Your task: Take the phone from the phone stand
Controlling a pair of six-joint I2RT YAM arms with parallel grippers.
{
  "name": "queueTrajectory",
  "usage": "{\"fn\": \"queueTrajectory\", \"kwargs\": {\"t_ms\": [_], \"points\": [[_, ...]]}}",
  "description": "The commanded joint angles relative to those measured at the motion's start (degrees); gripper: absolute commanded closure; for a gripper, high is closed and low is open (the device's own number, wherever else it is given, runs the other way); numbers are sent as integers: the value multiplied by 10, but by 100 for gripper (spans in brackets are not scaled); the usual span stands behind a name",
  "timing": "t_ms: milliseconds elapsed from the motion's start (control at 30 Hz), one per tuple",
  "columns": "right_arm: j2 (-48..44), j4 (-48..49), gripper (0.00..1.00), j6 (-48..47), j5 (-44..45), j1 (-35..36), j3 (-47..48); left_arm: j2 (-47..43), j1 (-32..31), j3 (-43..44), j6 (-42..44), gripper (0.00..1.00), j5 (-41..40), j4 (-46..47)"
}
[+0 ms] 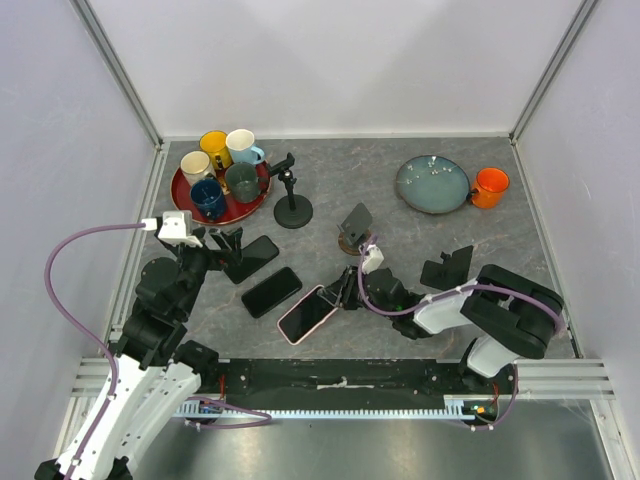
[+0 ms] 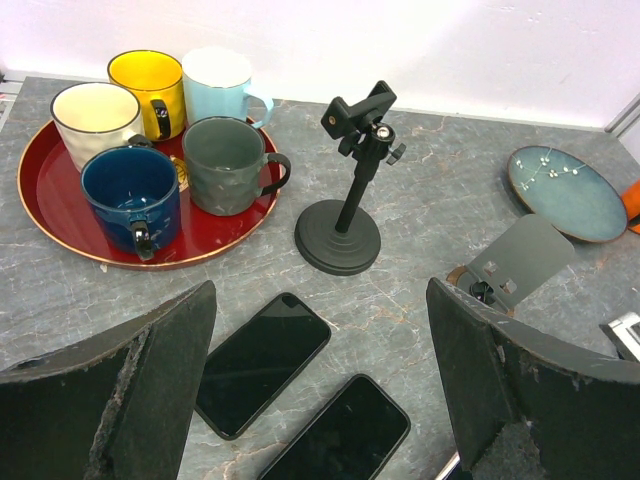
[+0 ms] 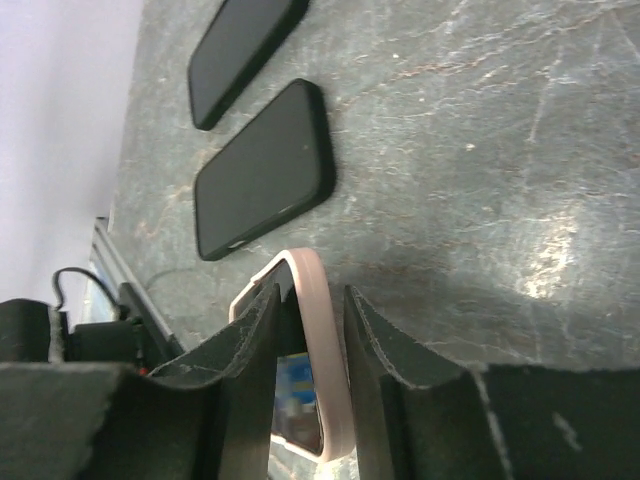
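Observation:
A pink-cased phone (image 1: 308,314) lies flat on the table, near the front middle. My right gripper (image 1: 342,298) is at its right end. In the right wrist view the phone's pink edge (image 3: 318,330) stands between the fingers of that gripper (image 3: 310,298), which are slightly apart, with a gap showing beside the case. A small phone stand (image 1: 352,225) with a tilted grey plate stands empty behind it. My left gripper (image 2: 320,300) hangs wide open above two black phones (image 2: 262,362) (image 2: 340,435) and holds nothing.
A black clamp stand on a round base (image 1: 292,195) stands at mid-back. Several mugs sit on a red tray (image 1: 258,200) at the back left. A teal plate (image 1: 432,184) and an orange mug (image 1: 490,187) are at the back right. Another black stand (image 1: 447,268) is just behind my right arm.

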Motion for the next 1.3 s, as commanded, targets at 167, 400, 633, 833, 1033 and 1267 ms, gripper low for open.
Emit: {"fn": "queueTrajectory", "kwargs": {"t_ms": [167,400,633,833,1033,1267], "points": [[23,-41,52,-22,13,0,36,-2,3,-1,-11,8,-3,25],[-4,-123,32,-45,64,0,49,-4,4,-1,-11,8,-3,25],[-58,-278,8,-117,160,-2,92,-6,3,-1,-11,8,-9,25],[-138,-384,2,-188,233,-63,110,9,4,7,-20,8,-48,6],[-262,-450,2,-275,247,-174,117,37,7,20,-35,6,-78,-16],[-339,-546,2,-357,251,-300,191,61,35,34,-40,5,-107,-41]]}}
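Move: My right hand is at the right, far end of the pink phone. The phone's middle lies about 6 cm to the left, 5 cm back and 3 cm below. The near black phone is some 17 cm left and 2 cm ahead, and the phone stand about 18 cm ahead and 6 cm right. From my left hand, the pink phone lies roughly 22 cm right, 9 cm back and 25 cm below. With the pink phone's end still between my part-open right fingers, I sink about 3 cm and spread them wide, coming free of the case. Then I sweep off rightward, some 22 cm, forward and up past the right side of the phone stand, swinging about 35 degrees clockwise and rolling my hand's left side down. Late on, my open left hand starts down and left, a few centimetres. ##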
